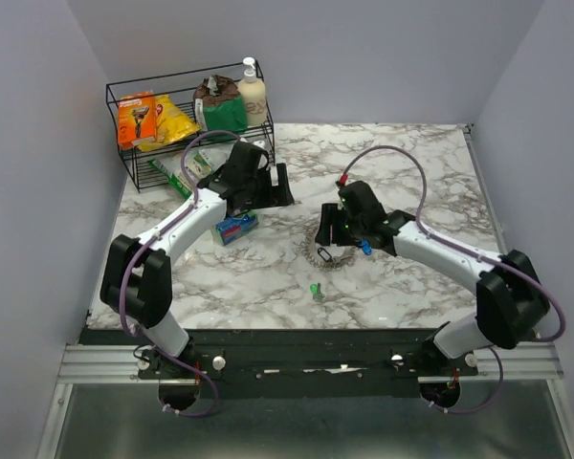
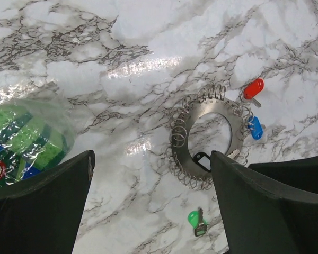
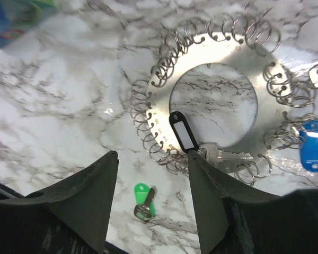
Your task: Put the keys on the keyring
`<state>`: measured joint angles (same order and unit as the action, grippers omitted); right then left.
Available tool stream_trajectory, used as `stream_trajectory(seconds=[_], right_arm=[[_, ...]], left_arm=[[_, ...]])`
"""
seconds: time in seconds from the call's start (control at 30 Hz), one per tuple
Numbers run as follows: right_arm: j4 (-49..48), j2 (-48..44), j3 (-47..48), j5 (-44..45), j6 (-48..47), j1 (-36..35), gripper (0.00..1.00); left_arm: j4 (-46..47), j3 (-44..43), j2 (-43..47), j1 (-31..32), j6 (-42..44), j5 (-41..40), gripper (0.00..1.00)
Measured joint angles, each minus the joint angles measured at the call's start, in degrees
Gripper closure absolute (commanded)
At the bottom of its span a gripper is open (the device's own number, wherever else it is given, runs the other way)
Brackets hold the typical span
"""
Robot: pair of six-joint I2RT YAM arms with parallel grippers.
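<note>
The keyring [image 1: 322, 256] is a flat silver disc with a large hole and many small wire rings round its rim; it lies mid-table. It also shows in the left wrist view [image 2: 193, 124] and the right wrist view [image 3: 201, 50]. A red key [image 2: 253, 88] and a blue key [image 2: 255, 128] lie at its rim. A black tag [image 3: 183, 132] and a bare silver key [image 3: 225, 155] hang on it. A green key [image 1: 316, 290] lies loose on the marble in front of it [image 3: 144, 201]. My right gripper [image 1: 331, 234] hovers open over the ring's near edge [image 3: 151, 206]. My left gripper [image 1: 279, 187] is open and empty, left of the ring [image 2: 151, 211].
A black wire basket [image 1: 124, 158] with snack packs and a bottle stands at the back left. A clear bag of coloured blocks [image 1: 236, 228] lies beside the left gripper, also in the left wrist view [image 2: 24, 140]. Walls close in on both sides.
</note>
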<state>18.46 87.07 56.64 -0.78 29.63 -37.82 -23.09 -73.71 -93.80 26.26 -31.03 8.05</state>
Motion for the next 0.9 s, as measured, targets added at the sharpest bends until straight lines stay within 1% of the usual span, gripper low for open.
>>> stream_trajectory(seconds=[0.2, 0.27, 0.3, 0.33, 0.43, 0.5, 0.67, 0.8, 0.9], right_arm=[[-0.31, -11.76, -2.36, 4.04, 1.14, 0.02, 0.26], [-0.37, -14.60, -4.92, 4.76, 1.86, 0.46, 0.25], [-0.33, -15.74, -6.49, 4.94, 2.19, 0.72, 0.19], [-0.13, -16.61, -8.13, 5.01, 2.58, 1.09, 0.18], [0.09, -18.78, -13.44, 4.85, 4.13, 2.67, 0.12], [-0.17, -20.04, -16.90, 3.98, 5.11, 4.13, 0.11], [-2.82, -24.35, -25.29, -2.49, 7.76, 10.49, 0.11], [-8.85, -28.57, -32.35, -9.99, 10.14, 16.81, 0.11], [-10.91, -30.23, -33.97, -12.85, 10.95, 18.03, 0.12]], left_arm=[[3.13, 5.38, 3.45, 0.00, 0.13, 2.40, 0.01], [3.98, 6.40, 3.61, 0.00, 0.04, 3.39, 0.01], [4.66, 6.97, 3.61, 0.00, -0.09, 4.02, 0.01], [5.25, 7.52, 3.61, 0.00, -0.20, 4.70, 0.01], [6.60, 8.70, 3.61, 0.00, -0.48, 5.92, 0.01], [7.45, 9.46, 3.61, 0.00, -0.66, 6.64, 0.01], [9.40, 10.14, 3.82, 0.00, -1.29, 8.76, 0.01], [12.22, 11.76, 5.53, 0.00, -2.08, 10.78, 0.01], [14.45, 13.40, 7.19, 0.00, -2.95, 12.13, 0.01]])
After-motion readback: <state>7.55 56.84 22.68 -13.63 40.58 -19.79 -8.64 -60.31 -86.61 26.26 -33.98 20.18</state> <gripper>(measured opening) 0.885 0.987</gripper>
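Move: The blue key lies about 10 cm to the right of the right hand, hardly 1 cm farther out and some 8 cm below; the red key is about 6 cm beyond it. The keyring's middle is almost straight under the right hand, roughly 1 cm ahead, and the green key sits about 14 cm back and 3 cm left. From the left hand the blue key is some 22 cm right, 9 cm back and 14 cm down. Making for the table beside the keyring, just behind the blue key, the right hand first climbs about 6 cm clear of the ring, then swings right and back and sinks 9 cm, ending some 10 cm to the right. Its fingers open wider while the wrist turns clockwise and rolls left side up, nearly 20 degrees each. The left hand, wide open, eases back and a little right, dipping and then rising again. ##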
